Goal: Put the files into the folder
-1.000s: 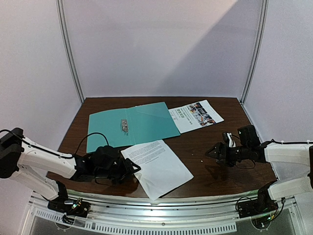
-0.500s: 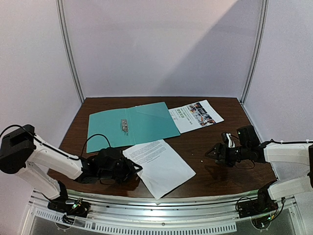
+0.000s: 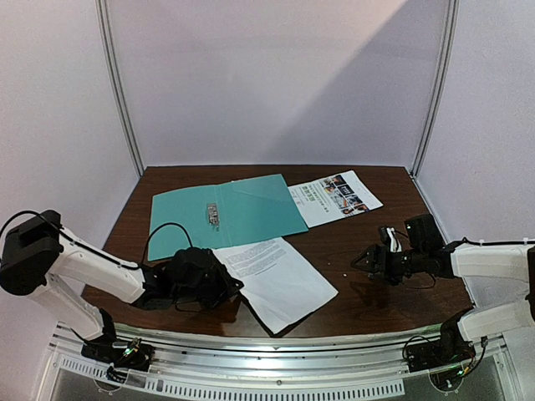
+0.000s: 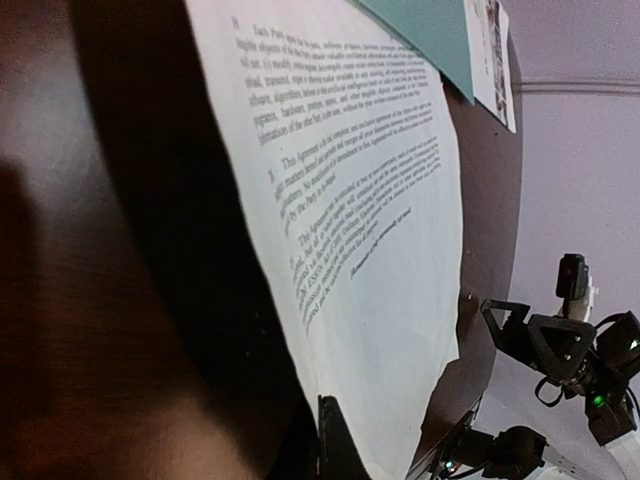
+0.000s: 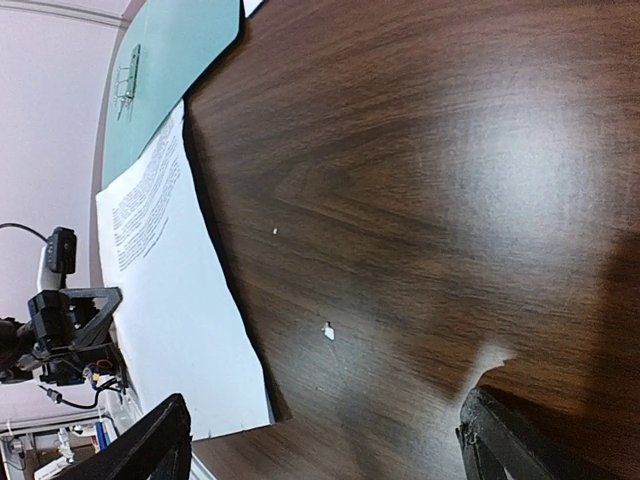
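Observation:
The teal folder (image 3: 242, 213) lies open and flat at the back left, its metal clip (image 3: 212, 215) on the spine. A plain white text sheet (image 3: 280, 280) lies in front of it, overlapping its near edge. My left gripper (image 3: 236, 286) is shut on this sheet's left edge. In the left wrist view the text sheet (image 4: 370, 250) rises off the dark table from my left gripper (image 4: 326, 440). The photo sheet (image 3: 334, 197) lies right of the folder. My right gripper (image 3: 361, 261) hovers open over bare wood, right of the text sheet (image 5: 170, 280).
The brown table (image 3: 376, 292) is bounded by pale booth walls at the back and sides and a metal rail along the near edge. Small white paper specks (image 5: 327, 331) lie on the wood between the grippers. Cables trail behind both arms.
My left gripper has closed on the text sheet's left edge, and the sheet has shifted slightly right with that edge raised. The right gripper has hardly moved.

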Robot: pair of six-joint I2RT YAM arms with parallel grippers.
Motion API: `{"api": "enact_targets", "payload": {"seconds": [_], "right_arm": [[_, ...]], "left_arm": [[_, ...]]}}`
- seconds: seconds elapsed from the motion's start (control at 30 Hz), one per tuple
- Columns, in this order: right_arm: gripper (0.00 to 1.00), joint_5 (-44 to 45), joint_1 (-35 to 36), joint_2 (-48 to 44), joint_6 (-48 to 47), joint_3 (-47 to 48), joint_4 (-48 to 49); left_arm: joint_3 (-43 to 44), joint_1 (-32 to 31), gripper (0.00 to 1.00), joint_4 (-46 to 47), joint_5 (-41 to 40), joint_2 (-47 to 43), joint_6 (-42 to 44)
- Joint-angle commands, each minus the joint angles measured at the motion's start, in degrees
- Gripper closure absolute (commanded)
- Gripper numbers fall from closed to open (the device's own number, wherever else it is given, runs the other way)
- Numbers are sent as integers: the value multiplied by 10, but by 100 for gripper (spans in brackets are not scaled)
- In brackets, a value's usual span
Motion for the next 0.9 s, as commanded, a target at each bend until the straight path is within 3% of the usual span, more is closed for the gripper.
{"api": "enact_targets", "payload": {"seconds": [0.0, 0.5, 0.87], "right_arm": [[8, 23, 6, -9, -15, 8, -23], [8, 38, 6, -25, -18, 19, -37], [7, 19, 6, -19, 53, -11, 79]], "left_arm": [[33, -11, 100, -132, -5, -50, 38], [133, -24, 100, -524, -26, -228, 100], [273, 8, 100, -711, -80, -251, 207]]}}
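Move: My left hand already pinches the left edge of the white file. The open folder it is bound for has its middle about 27 cm ahead of this hand, some 7 cm left and roughly 3 cm lower; the folder's metal clip is about 27 cm ahead and 11 cm left. The colour-printed file lies some 35 cm ahead and 29 cm right. From my right hand, the folder's middle is about 20 cm ahead and 41 cm left. Keeping its closed pinch on the file's left edge, my left hand lifts the sheet about 12 cm, speeding up towards the end. It also carries the edge some 6 cm left and about 3 cm back, drawing the file leftward, and rolls about 20 degrees, its left side rising. ##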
